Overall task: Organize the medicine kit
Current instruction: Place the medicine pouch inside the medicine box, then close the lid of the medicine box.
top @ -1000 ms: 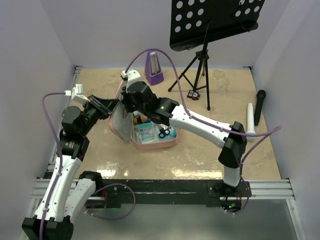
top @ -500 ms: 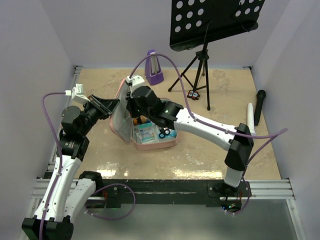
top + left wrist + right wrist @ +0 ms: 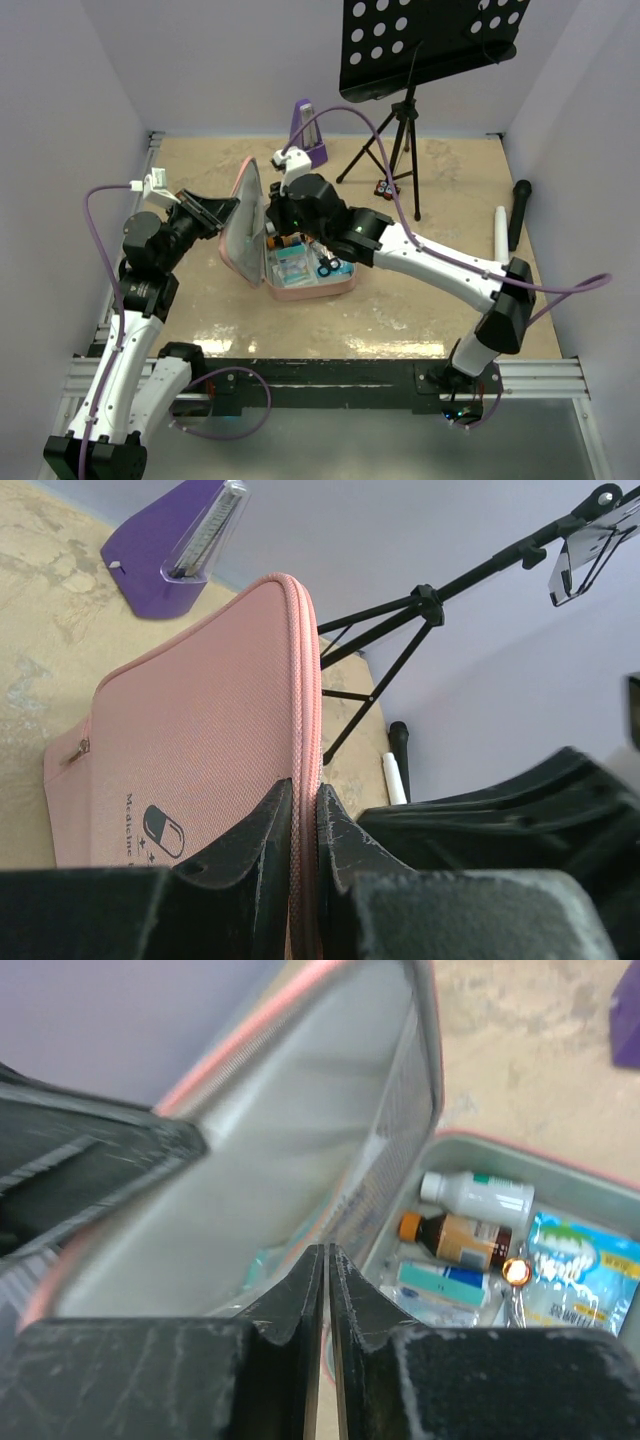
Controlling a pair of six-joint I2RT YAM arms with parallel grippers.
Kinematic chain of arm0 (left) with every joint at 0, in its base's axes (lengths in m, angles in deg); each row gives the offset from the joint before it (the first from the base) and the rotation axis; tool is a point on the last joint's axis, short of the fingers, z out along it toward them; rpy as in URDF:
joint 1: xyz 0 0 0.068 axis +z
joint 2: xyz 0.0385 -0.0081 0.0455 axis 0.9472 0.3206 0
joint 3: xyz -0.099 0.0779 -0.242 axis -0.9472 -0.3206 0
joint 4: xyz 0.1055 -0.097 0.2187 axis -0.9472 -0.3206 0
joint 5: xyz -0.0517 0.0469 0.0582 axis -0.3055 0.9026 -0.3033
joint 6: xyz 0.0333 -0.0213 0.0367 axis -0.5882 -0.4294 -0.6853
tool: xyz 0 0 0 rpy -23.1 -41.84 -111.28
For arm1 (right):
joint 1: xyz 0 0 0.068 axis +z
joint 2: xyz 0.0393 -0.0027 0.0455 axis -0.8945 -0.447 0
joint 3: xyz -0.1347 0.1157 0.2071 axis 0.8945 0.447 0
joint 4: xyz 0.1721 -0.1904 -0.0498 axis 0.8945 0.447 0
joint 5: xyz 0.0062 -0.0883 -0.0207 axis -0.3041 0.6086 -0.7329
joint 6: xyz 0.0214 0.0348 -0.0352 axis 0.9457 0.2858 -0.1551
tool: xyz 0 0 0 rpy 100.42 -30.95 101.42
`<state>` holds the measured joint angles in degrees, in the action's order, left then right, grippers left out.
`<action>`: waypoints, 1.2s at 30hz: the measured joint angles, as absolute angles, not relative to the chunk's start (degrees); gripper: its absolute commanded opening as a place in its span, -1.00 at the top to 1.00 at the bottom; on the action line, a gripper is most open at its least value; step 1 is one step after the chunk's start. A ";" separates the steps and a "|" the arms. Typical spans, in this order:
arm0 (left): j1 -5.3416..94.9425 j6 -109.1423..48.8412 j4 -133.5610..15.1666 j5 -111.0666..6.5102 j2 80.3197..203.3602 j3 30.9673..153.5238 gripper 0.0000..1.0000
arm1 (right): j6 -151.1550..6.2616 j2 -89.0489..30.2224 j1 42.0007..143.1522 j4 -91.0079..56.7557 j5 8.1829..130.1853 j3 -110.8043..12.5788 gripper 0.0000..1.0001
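Observation:
The pink medicine kit [image 3: 300, 291] lies open on the table, its lid [image 3: 246, 226] standing nearly upright on the left. My left gripper [image 3: 228, 208] is shut on the lid's zip edge; in the left wrist view the pink lid [image 3: 190, 740] with its pill logo runs between the jaws of this gripper [image 3: 305, 810]. My right gripper [image 3: 270, 215] hovers just inside the lid, over the case. In the right wrist view this gripper [image 3: 327, 1260] is all but shut with nothing in it, in front of the grey lining [image 3: 270, 1140]. Below lie a white bottle [image 3: 480, 1195], a brown bottle [image 3: 455, 1238] and packets [image 3: 585, 1270].
A purple metronome [image 3: 308, 135] stands behind the kit. To its right is a black music stand on a tripod [image 3: 400, 130] with a small object [image 3: 388, 188] at its feet. A black microphone [image 3: 520, 210] and a white tube [image 3: 502, 235] lie at the right wall.
My right arm has swung to the right, carrying its gripper from the lid's top edge to over the open case. The lid stands as upright as before. The left arm has not moved.

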<state>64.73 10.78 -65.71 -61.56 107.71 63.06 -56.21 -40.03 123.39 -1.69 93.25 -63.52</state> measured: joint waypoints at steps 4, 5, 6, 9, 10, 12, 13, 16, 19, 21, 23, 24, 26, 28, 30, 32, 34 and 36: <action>64.73 10.78 -65.73 -61.56 107.65 63.06 1.00 | -56.17 -45.45 123.39 -1.03 92.22 -63.61 0.82; 64.73 10.78 -65.73 -61.54 107.65 63.06 1.00 | -56.17 -46.77 123.39 -0.88 92.09 -63.98 0.82; 64.73 10.78 -65.75 -61.56 107.60 63.06 1.00 | -56.19 -47.90 123.39 -0.77 91.94 -64.48 0.82; 64.73 10.91 -65.79 -61.56 107.43 63.06 1.00 | -56.19 -50.46 123.39 -0.75 90.98 -65.79 0.83; 64.73 11.07 -65.88 -61.56 107.32 63.06 1.00 | -56.19 -51.16 123.39 -0.68 90.65 -66.47 0.83; 64.73 11.22 -66.16 -61.56 107.08 63.06 1.00 | -56.19 -52.27 123.44 -0.64 89.95 -68.09 0.83; 64.73 11.24 -66.30 -61.56 106.99 63.06 1.00 | -56.21 -52.64 123.44 -0.73 89.56 -68.59 0.82; 64.73 11.31 -66.38 -61.56 106.86 63.06 1.00 | -56.26 -53.65 123.46 -1.06 89.01 -69.77 0.80; 64.73 11.52 -66.54 -61.54 106.86 63.06 1.00 | -56.26 -54.04 123.46 -0.84 89.29 -69.66 0.64; 64.73 11.70 -66.49 -61.56 106.88 63.06 1.00 | -56.17 -52.80 123.46 -1.03 90.13 -68.02 0.39; 64.73 11.70 -66.47 -61.56 106.92 63.06 1.00 | -55.99 -49.67 123.46 -0.99 91.48 -64.57 0.21; 64.73 11.70 -66.49 -61.56 106.97 63.12 1.00 | -55.95 -47.16 123.46 -0.95 92.53 -62.12 0.13; 64.73 11.66 -66.56 -61.56 107.19 63.41 1.00 | -55.89 -40.89 123.46 -0.51 94.63 -57.46 0.06; 64.73 11.59 -66.71 -61.56 107.40 63.78 1.00 | -55.64 -35.73 123.44 -0.68 96.70 -54.71 0.02; 64.73 11.33 -66.99 -61.56 107.56 64.11 1.00 | -54.81 -30.83 123.35 -1.45 98.80 -51.58 -0.03; 64.73 11.13 -67.28 -61.56 107.62 64.41 1.00 | -53.70 -27.62 122.98 -2.13 100.77 -48.11 -0.10; 64.73 10.67 -68.72 -61.49 107.65 65.00 1.00 | -52.30 -26.44 122.15 -2.59 102.58 -44.33 -0.16; 64.73 10.06 -70.12 -61.34 107.65 65.70 1.00 | -50.99 -26.66 120.75 -2.76 103.55 -40.50 -0.19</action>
<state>64.73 10.06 -70.12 -61.34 107.65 65.70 -50.99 -26.66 120.75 -2.76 103.55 -40.50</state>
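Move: The medicine pouch tucked in the lid's mesh pocket lies about 4 cm to the left of my right hand, level with it fore and aft and some 10 cm lower. From that hand, the open box's middle is about 9 cm right, 1 cm back and 20 cm down; the brown bottle is 3 cm right, 1 cm ahead, equally low. From my left hand, still on the lid's edge, the pouch is about 3 cm right, level fore and aft, 10 cm down. I dip my nearly shut right fingers about 7 cm down and 5 cm left along the lid's inner side by the pocketed pouch, then swing some 15 cm right, away from the lid, rising about 5 cm and sinking again over the box. On the way out the fingers open to over half and the hand turns about 15 degrees clockwise. My left hand keeps its grip on the lid edge, holding still. ##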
